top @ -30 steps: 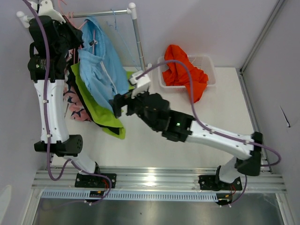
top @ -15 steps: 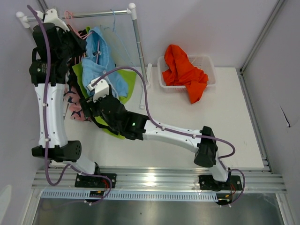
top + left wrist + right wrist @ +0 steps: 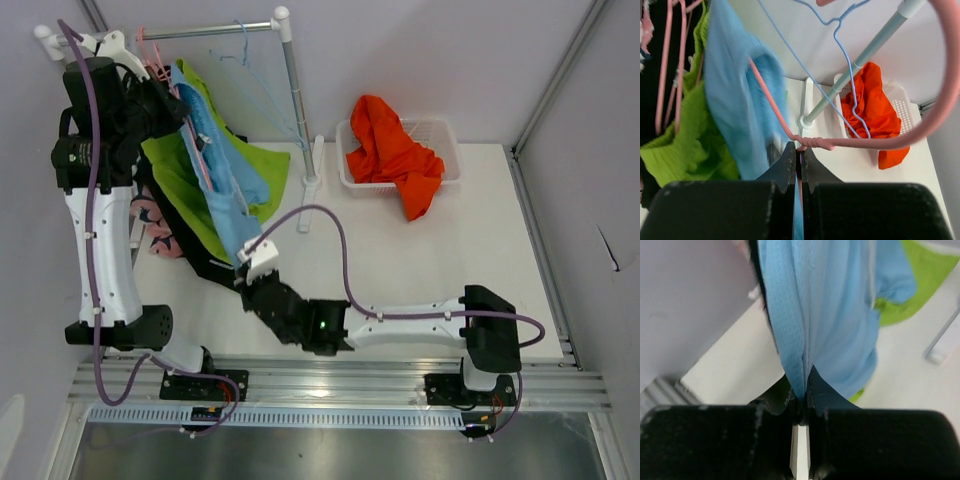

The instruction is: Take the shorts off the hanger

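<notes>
The light blue shorts point(image 3: 222, 190) hang from a pink hanger point(image 3: 875, 142) and are stretched down and forward in a long band. My right gripper point(image 3: 246, 264) is shut on their lower end, as the right wrist view point(image 3: 801, 396) shows, with the blue cloth point(image 3: 825, 305) fanning out above the jaws. My left gripper point(image 3: 165, 98) is up by the rail and shut on the pink hanger's neck point(image 3: 800, 148). Lime green shorts point(image 3: 178, 178) hang behind the blue pair. Pink patterned shorts point(image 3: 160, 228) and black cloth point(image 3: 140, 100) hang further left. Orange shorts point(image 3: 395, 150) lie in the basket.
A white basket point(image 3: 440, 135) stands at the back right. The clothes rail point(image 3: 215, 28) and its upright post point(image 3: 297, 110) stand at the back left, with an empty blue wire hanger point(image 3: 850, 75) on the rail. A wall runs close on the left.
My right gripper has swung left to the blue shorts, closed on them and pulled them down toward the near edge, stretching them out. My left arm has stayed by the rail.
</notes>
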Controlling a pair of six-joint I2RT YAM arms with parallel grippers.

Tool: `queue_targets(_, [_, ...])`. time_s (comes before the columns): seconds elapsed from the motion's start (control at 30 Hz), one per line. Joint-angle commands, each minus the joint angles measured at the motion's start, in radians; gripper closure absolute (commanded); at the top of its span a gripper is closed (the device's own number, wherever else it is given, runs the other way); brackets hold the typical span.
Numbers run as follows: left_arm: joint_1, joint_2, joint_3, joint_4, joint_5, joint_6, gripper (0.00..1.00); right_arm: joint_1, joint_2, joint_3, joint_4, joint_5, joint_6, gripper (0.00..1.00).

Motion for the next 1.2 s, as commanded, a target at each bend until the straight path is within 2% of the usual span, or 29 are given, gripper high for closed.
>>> queue_targets(0.0, [0.019,0.009,0.125,0.225,-0.048,-0.009,1.00,0.126,-0.042,-0.109,-0.123,0.106,0.154,1.00])
queue_targets(0.2, [0.021,0.065,0.200,0.201,-0.065,-0.009,1.00,0.161,-0.060,-0.120,-0.157,0.163,0.165,1.00])
queue_targets(0.27, [0.019,0.031,0.159,0.224,-0.028,-0.024,1.00,0.152,-0.054,-0.115,-0.136,0.174,0.148,1.00])
queue_targets(0.3, [0.018,0.011,0.080,0.236,-0.014,-0.038,1.00,0.142,-0.051,-0.103,-0.125,0.175,0.138,1.00])
queue_targets(0.4, [0.016,-0.087,-0.014,0.271,0.056,-0.072,1.00,0.070,-0.036,-0.045,-0.068,0.146,0.054,1.00])
queue_targets(0.5, [0.002,-0.232,-0.257,0.307,0.153,-0.102,1.00,-0.047,0.010,0.056,-0.047,0.090,-0.036,1.00])
queue_targets(0.57, [-0.007,-0.314,-0.435,0.302,0.152,-0.102,1.00,-0.114,0.059,0.211,-0.072,0.026,-0.109,1.00])
queue_targets(0.6, [-0.037,-0.393,-0.482,0.298,0.147,-0.113,1.00,-0.179,0.078,0.271,-0.085,0.004,-0.132,1.00])
queue_targets(0.63, [-0.039,-0.434,-0.529,0.297,0.150,-0.124,1.00,-0.208,0.102,0.397,-0.103,-0.018,-0.161,1.00])
queue_targets(0.67, [-0.039,-0.473,-0.657,0.301,0.155,-0.135,1.00,-0.234,0.125,0.462,-0.152,-0.050,-0.174,1.00])
queue_targets(0.77, [-0.041,-0.598,-0.763,0.294,0.182,-0.153,1.00,-0.308,0.207,0.669,-0.280,-0.068,-0.185,1.00])
queue_targets(0.8, [-0.042,-0.621,-0.778,0.273,0.167,-0.142,1.00,-0.316,0.211,0.687,-0.301,-0.062,-0.183,1.00])
queue_targets(0.87, [-0.042,-0.672,-0.771,0.242,0.129,-0.119,1.00,-0.326,0.182,0.663,-0.294,-0.039,-0.175,1.00])
queue_targets(0.97, [-0.042,-0.740,-0.781,0.216,0.020,-0.075,1.00,-0.331,0.063,0.485,-0.197,0.019,-0.151,1.00])
queue_targets(1.03, [-0.042,-0.779,-0.861,0.238,-0.017,-0.052,1.00,-0.336,-0.027,0.359,-0.153,0.080,-0.148,1.00])
queue_targets(1.13, [-0.042,-0.843,-1.008,0.285,-0.003,-0.046,1.00,-0.383,-0.088,0.319,-0.088,0.157,-0.212,1.00])
queue_targets(1.17, [-0.042,-0.865,-1.034,0.305,0.017,-0.049,1.00,-0.433,-0.092,0.328,-0.068,0.163,-0.224,1.00])
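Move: The left hand already grips the pink hanger by its neck, with the light blue shorts' middle about 7 cm to its right, 5 cm back and 10 cm below. The right hand pinches their lower end, so their middle lies some 12 cm ahead, 6 cm left and 12 cm above. From the right hand, the lime green shorts are about 22 cm ahead, 7 cm left, and the basket 36 cm ahead, 38 cm right and 25 cm lower. Keeping its pinch on the blue shorts' lower end, the right hand tugs back and down about 7 cm, then swings forward and up some 25 cm past where it began and veers right towards the basket, turning about 20 degrees clockwise. The left hand, still shut on the pink hanger, first lifts about 3 cm with a slight forward shift, then draws the hanger back out of the shorts, nearly 20 cm back towards its base and roughly 10 cm down. ##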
